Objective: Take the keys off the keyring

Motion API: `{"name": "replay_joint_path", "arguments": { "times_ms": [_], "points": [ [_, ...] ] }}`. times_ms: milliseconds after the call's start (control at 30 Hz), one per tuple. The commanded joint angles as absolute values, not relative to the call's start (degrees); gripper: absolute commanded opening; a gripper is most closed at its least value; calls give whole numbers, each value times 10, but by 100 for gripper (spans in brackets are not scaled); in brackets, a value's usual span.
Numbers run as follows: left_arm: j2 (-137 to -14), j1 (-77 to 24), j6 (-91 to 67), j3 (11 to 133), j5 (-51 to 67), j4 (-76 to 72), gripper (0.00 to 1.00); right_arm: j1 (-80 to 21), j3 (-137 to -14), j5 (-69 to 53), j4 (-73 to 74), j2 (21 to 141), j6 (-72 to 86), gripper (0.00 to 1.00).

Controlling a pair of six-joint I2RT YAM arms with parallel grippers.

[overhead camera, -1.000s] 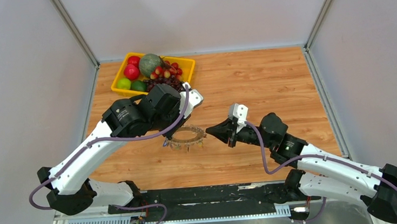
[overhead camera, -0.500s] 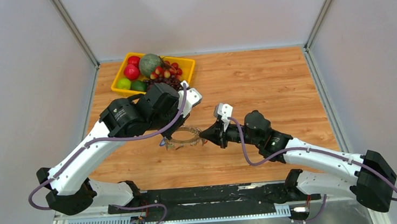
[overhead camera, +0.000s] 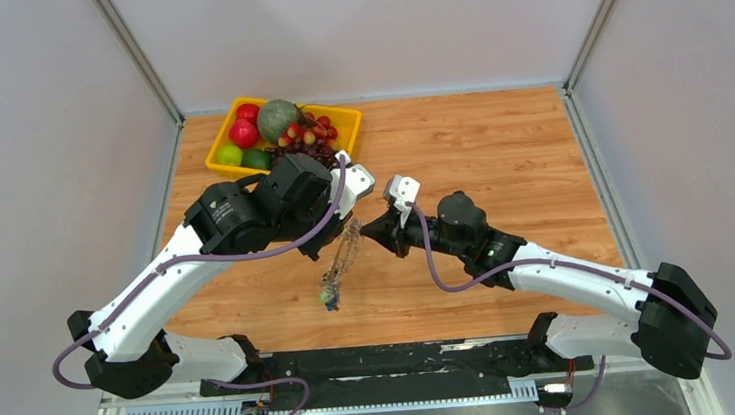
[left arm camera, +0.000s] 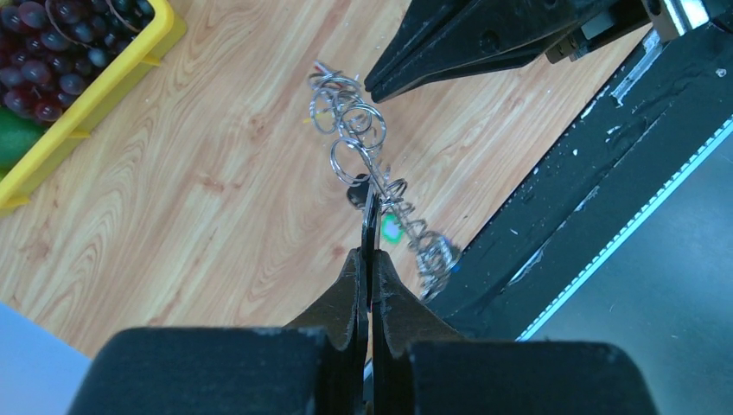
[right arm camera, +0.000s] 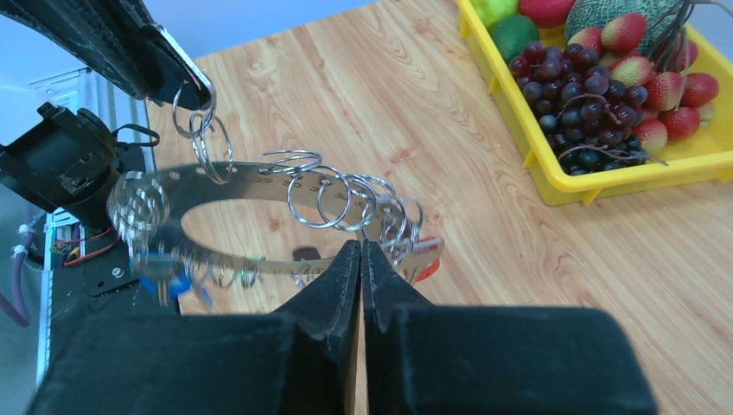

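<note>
The keyring (overhead camera: 345, 252) is a flat silvery band that hangs edge-on above the table between my two grippers. Small split rings are threaded along it (right arm camera: 333, 199). The keys (overhead camera: 329, 297) dangle from its lower end; a green head (left arm camera: 393, 227), a blue head (right arm camera: 164, 281) and a red head (right arm camera: 423, 270) show. My left gripper (left arm camera: 370, 259) is shut on the ring's upper rim. My right gripper (right arm camera: 360, 251) is shut at the rim, lower down (overhead camera: 367, 230). The band runs straight into its tips.
A yellow tray (overhead camera: 351, 119) of fruit and grapes stands at the back left of the wooden table. The black rail (left arm camera: 553, 173) at the table's front edge lies just below the hanging keys.
The right gripper moved left and down to the ring's right edge. That edge sank with it, so the ring turned from lying nearly flat to hanging edge-on. The left arm barely moved.
</note>
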State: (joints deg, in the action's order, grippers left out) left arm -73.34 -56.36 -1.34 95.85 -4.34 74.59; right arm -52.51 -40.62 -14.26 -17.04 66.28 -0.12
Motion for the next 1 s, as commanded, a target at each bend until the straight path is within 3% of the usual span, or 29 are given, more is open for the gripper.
{"name": "replay_joint_path", "arguments": {
  "times_ms": [0,200,433,967],
  "points": [
    [-723,-566,-31,985,-42,730,0,-522,-417,-136,-194,632,-16,10],
    [-731,-565,-45,989,-51,734,0,-522,-375,-169,-192,549,-29,27],
    [-754,-565,-73,1014,-46,755,0,-525,-338,-274,-224,487,-33,35],
    [-777,-566,-108,1036,-25,768,0,-574,-381,-267,-258,575,-26,38]
  ]
}}
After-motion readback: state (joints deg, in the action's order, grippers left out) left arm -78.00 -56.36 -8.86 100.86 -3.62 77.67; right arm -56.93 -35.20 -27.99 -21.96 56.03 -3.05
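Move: The keyring hangs from the left fingers, its middle about 6 cm back, 4 cm left and 1 cm below the right hand. Its red key lies about 2 cm ahead, 2 cm left and 3 cm below that hand; the green key is roughly 11 cm back, 9 cm left and 5 cm down. From the left hand, the keyring's middle lies about 6 cm down and 2 cm back, with no sideways offset. Right fingers open partway as the hand backs about 8 cm, arcing up then down beside the left-held keyring. ##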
